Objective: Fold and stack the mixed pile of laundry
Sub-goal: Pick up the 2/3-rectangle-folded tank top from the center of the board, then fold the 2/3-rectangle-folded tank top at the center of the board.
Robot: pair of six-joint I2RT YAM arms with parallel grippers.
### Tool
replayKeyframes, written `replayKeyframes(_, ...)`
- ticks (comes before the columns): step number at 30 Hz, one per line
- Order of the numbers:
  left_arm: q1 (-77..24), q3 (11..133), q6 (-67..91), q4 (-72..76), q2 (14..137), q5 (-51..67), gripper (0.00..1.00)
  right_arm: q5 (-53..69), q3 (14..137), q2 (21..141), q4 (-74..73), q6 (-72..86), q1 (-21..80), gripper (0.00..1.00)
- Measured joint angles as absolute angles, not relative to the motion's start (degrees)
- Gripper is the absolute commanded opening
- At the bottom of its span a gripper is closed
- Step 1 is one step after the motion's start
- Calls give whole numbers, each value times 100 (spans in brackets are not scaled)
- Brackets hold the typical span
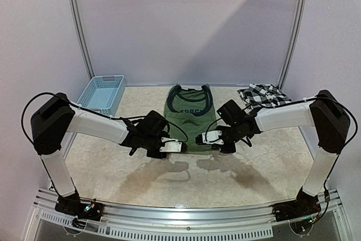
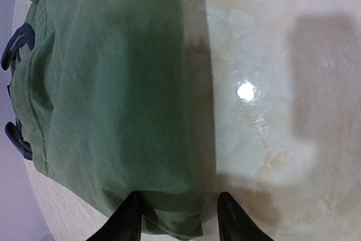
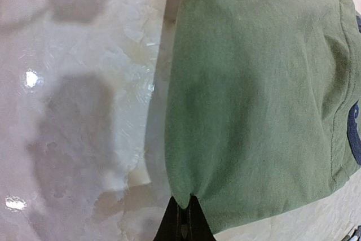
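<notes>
The olive-green sleeveless shirt [image 1: 189,125] lies flat mid-table, its dark collar toward the far side. My right gripper [image 1: 200,139] is at its near right corner. In the right wrist view this gripper [image 3: 185,200] is shut, pinching the edge of the green cloth [image 3: 254,94]. My left gripper [image 1: 179,147] is at the near left corner. Its jaws [image 2: 179,196] stand open and straddle the folded hem corner of the shirt [image 2: 113,94] without pinching it. The black-and-white checked shirt [image 1: 262,95] lies crumpled at the far right.
A light blue lattice basket [image 1: 102,93] stands at the far left by the wall. The beige marbled tabletop [image 1: 254,162] is glossy. Metal frame posts [image 1: 79,32] rise at both back corners.
</notes>
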State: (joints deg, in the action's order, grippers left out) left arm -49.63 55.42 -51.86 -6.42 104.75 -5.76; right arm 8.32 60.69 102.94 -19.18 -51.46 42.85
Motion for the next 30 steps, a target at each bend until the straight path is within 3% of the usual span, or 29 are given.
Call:
replayKeyframes(4, -5015, 5618, -5343, -388, 10654, -895, 33, 880, 6069, 10294, -1929, -5113, 4252, 0)
replayKeyframes(11, -5177, 5544, -5625, 113, 10866, -1573, 0, 926, 6069, 10298, -1931, -5081, 4230, 0)
replayKeyframes(19, -5328, 5557, -5266, -552, 10221, -1774, 0, 1009, 6173, 10189, -2248, -5006, 4165, 0)
replayKeyframes(30, -6134, 6261, -3903, -2233, 9223, -2062, 0, 1243, 6427, 8742, -3601, -4742, 4211, 0)
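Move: The tank top's near left corner sits between the open left fingertips, about 2 cm ahead, 2 cm to the right and 1 cm below. Its middle lies some 19 cm ahead and 16 cm to the left of the right hand, which already pinches the near right corner. The blue basket is roughly 36 cm ahead and 34 cm left of the left hand; the plaid stack is about 34 cm ahead and 26 cm right of the right hand. Left edges forward, pinches the tank top's near left corner, then both hands lift about 10 cm, drawing back. ##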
